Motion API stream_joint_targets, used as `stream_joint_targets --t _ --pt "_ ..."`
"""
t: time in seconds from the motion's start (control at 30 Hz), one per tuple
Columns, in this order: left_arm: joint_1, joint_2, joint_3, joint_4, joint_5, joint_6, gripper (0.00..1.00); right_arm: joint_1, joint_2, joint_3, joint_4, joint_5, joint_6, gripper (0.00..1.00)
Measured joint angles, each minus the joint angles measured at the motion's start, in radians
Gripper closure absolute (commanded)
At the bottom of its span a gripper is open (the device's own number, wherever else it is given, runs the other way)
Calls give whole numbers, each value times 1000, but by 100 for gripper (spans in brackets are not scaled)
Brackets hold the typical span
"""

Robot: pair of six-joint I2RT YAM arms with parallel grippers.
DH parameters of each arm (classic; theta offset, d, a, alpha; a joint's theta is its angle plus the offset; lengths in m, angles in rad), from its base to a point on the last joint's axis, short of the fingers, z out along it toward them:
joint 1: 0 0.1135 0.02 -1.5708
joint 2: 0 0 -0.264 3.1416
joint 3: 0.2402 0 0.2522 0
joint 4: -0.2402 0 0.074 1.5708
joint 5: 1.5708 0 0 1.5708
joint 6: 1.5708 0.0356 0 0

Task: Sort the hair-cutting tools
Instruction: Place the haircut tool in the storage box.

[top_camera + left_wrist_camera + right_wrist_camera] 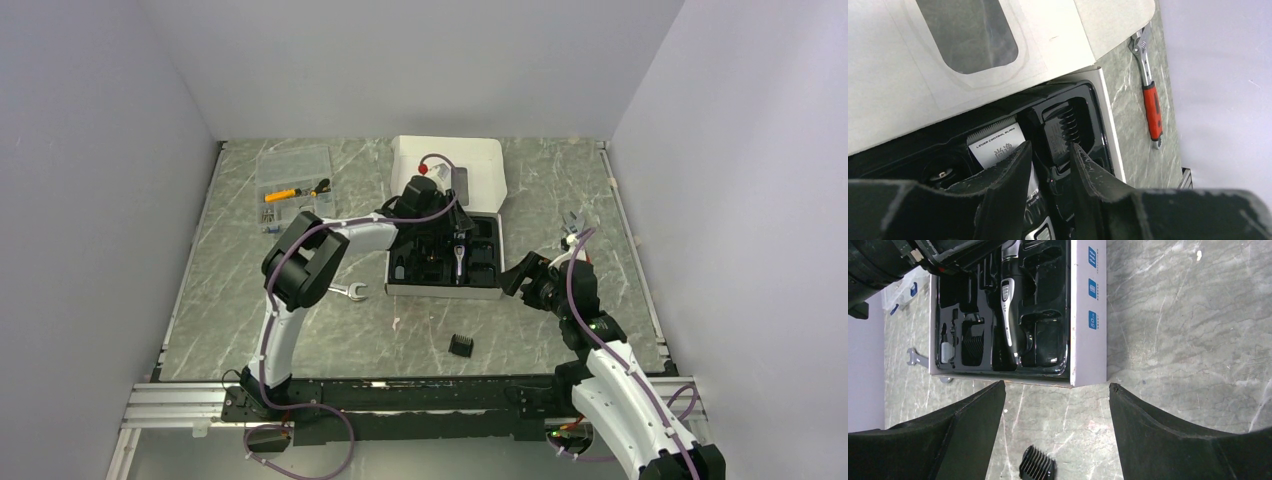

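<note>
The black-and-silver clipper [458, 262] lies in the black tray of a white box [490, 292]; it also shows in the right wrist view [1010, 305], and its labelled blade shows in the left wrist view [998, 142]. My left gripper [432, 212] is over the tray, jaws a little apart and empty [1050, 150], beside a comb attachment [1063, 127] seated in a slot. Another comb [973, 342] sits in the tray. One loose black comb [461, 345] lies on the table in front of the box. My right gripper [1057, 387] is wide open by the box's front right corner.
A silver open-end wrench [350, 292] lies left of the box. A red-handled adjustable wrench [1152, 107] lies on the table right of the box. A clear organiser case [293, 185] stands at the back left. The box lid [470, 160] lies open behind the tray.
</note>
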Motion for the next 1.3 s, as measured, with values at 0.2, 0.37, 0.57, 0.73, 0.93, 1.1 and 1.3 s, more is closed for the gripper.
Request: stream_joint_targets --t 0.2,0.37,0.57,0.73,0.93,1.1,1.3 --pt "0 25 15 12 10 -10 63 0 8 0 0 0 0 21" --pt "-7 32 22 11 16 -11 65 0 19 0 0 0 0 21" --pt "-15 46 38 8 25 -11 70 0 19 0 1 0 -2 21" --pt "-14 47 38 7 27 -11 74 0 19 0 1 0 -2 21" --pt "-13 51 42 2 31 -10 81 0 18 0 0 0 -3 21" --pt "-12 62 51 6 39 -11 85 0 18 0 1 0 -3 21" --pt "-12 62 51 13 52 -16 87 0 19 0 0 0 -5 21"
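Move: The black comb in the box's far right slot lies about 3 cm to the left hand's right, 1 cm ahead and 2 cm below. The clipper's middle is some 6 cm back, 1 cm left and 3 cm below; the open lid's middle is 11 cm ahead, 3 cm left and 4 cm below. From the idle right hand, the comb is roughly 10 cm ahead, 6 cm left and 4 cm below. The left hand eases about 2 cm right and 1 cm down to the comb's left edge, nearly closing its fingers. ##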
